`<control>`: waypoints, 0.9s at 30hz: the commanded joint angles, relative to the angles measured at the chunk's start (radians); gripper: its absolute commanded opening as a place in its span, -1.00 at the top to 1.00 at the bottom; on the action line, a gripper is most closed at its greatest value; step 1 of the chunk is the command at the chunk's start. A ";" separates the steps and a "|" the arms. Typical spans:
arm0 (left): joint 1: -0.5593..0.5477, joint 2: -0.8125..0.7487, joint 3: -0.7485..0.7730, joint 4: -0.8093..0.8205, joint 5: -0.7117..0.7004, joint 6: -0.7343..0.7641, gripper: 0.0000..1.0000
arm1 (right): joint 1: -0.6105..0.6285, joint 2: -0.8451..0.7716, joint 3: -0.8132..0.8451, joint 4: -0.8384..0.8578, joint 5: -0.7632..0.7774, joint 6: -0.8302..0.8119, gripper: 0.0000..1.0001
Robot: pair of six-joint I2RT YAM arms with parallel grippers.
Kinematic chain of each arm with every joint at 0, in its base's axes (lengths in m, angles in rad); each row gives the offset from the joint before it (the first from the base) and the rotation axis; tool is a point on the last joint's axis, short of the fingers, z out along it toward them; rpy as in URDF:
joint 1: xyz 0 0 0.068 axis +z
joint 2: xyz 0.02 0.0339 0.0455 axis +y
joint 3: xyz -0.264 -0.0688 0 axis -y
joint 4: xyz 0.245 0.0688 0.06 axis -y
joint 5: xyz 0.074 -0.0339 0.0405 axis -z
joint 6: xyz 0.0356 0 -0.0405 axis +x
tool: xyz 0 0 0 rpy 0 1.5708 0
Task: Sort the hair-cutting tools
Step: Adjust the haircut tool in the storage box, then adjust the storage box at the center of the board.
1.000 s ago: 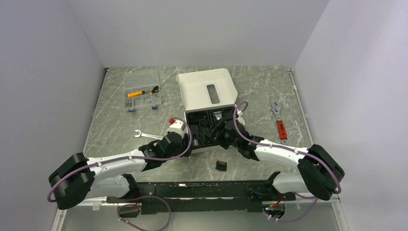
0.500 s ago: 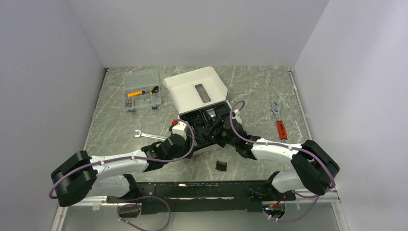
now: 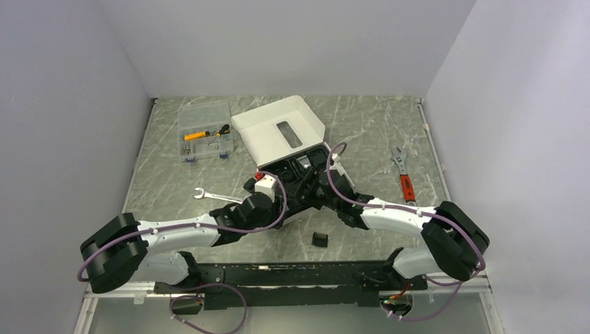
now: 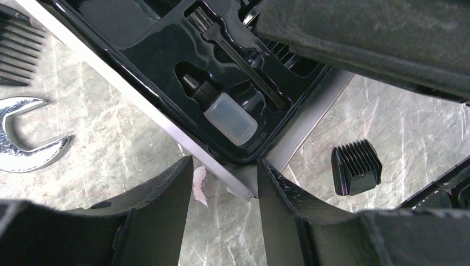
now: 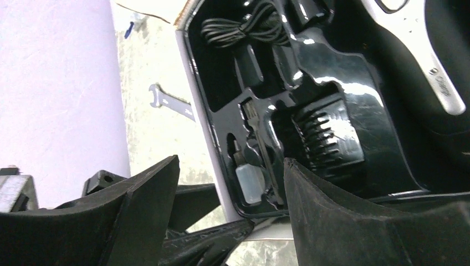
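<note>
The white box [image 3: 278, 132] lies open, its black tray [image 4: 166, 50] holding a clear oil bottle [image 4: 230, 119], a brush [image 4: 244, 61], a comb attachment [image 5: 327, 133] and the silver-and-black hair clipper [image 5: 427, 61]. My left gripper [image 4: 224, 183] has the box's near corner between its fingers, and the right finger touches the rim. My right gripper [image 5: 230, 183] is open astride the same corner, one finger over the tray, the other outside and clear of the rim. One loose black comb attachment [image 3: 319, 239] lies on the table; another [image 4: 16, 50] shows by the wrench.
A silver open-end wrench [image 3: 212, 196] lies left of the box, by my left arm. A red-handled adjustable wrench [image 3: 403, 179] lies at the right. A clear parts organiser [image 3: 204, 130] stands at the back left. Grey walls close in the table on three sides.
The box has turned counter-clockwise and slid a little left, its lid swinging left. Both grippers followed the near corner, and the left jaws narrowed onto it.
</note>
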 commanded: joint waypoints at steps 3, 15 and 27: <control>-0.023 0.028 0.015 -0.058 0.031 0.036 -0.01 | 0.001 -0.071 0.071 -0.075 0.066 -0.056 -0.43; -0.055 0.077 0.097 -0.015 0.051 0.072 -0.02 | -0.002 -0.211 0.045 -0.391 0.196 -0.022 -0.46; -0.037 -0.179 0.171 -0.244 -0.253 -0.004 -0.85 | -0.117 -0.495 0.061 -0.596 0.273 -0.194 -0.50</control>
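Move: Just under the left fingers, some 3 cm down, is the near-left corner of the storage box; the small bottle is about 5 cm ahead of that hand and 2 cm right, and the loose comb 10 cm right and 5 cm back. From the right hand the box's near-right corner lies roughly 15 cm right, 3 cm ahead and 5 cm lower, the clipper about 8 cm ahead and 4 cm right, the loose comb 11 cm back and 5 cm right. Leaving the near-left part of the box, the right hand rises a little, then sweeps about 10 cm right towards the near-right corner, dipping briefly before climbing again, turning some 10 degrees clockwise with its fingers still open. The left hand edges about 2 cm right at the box corner, then lifts some 5 cm clear while opening wider and drifting back left. ##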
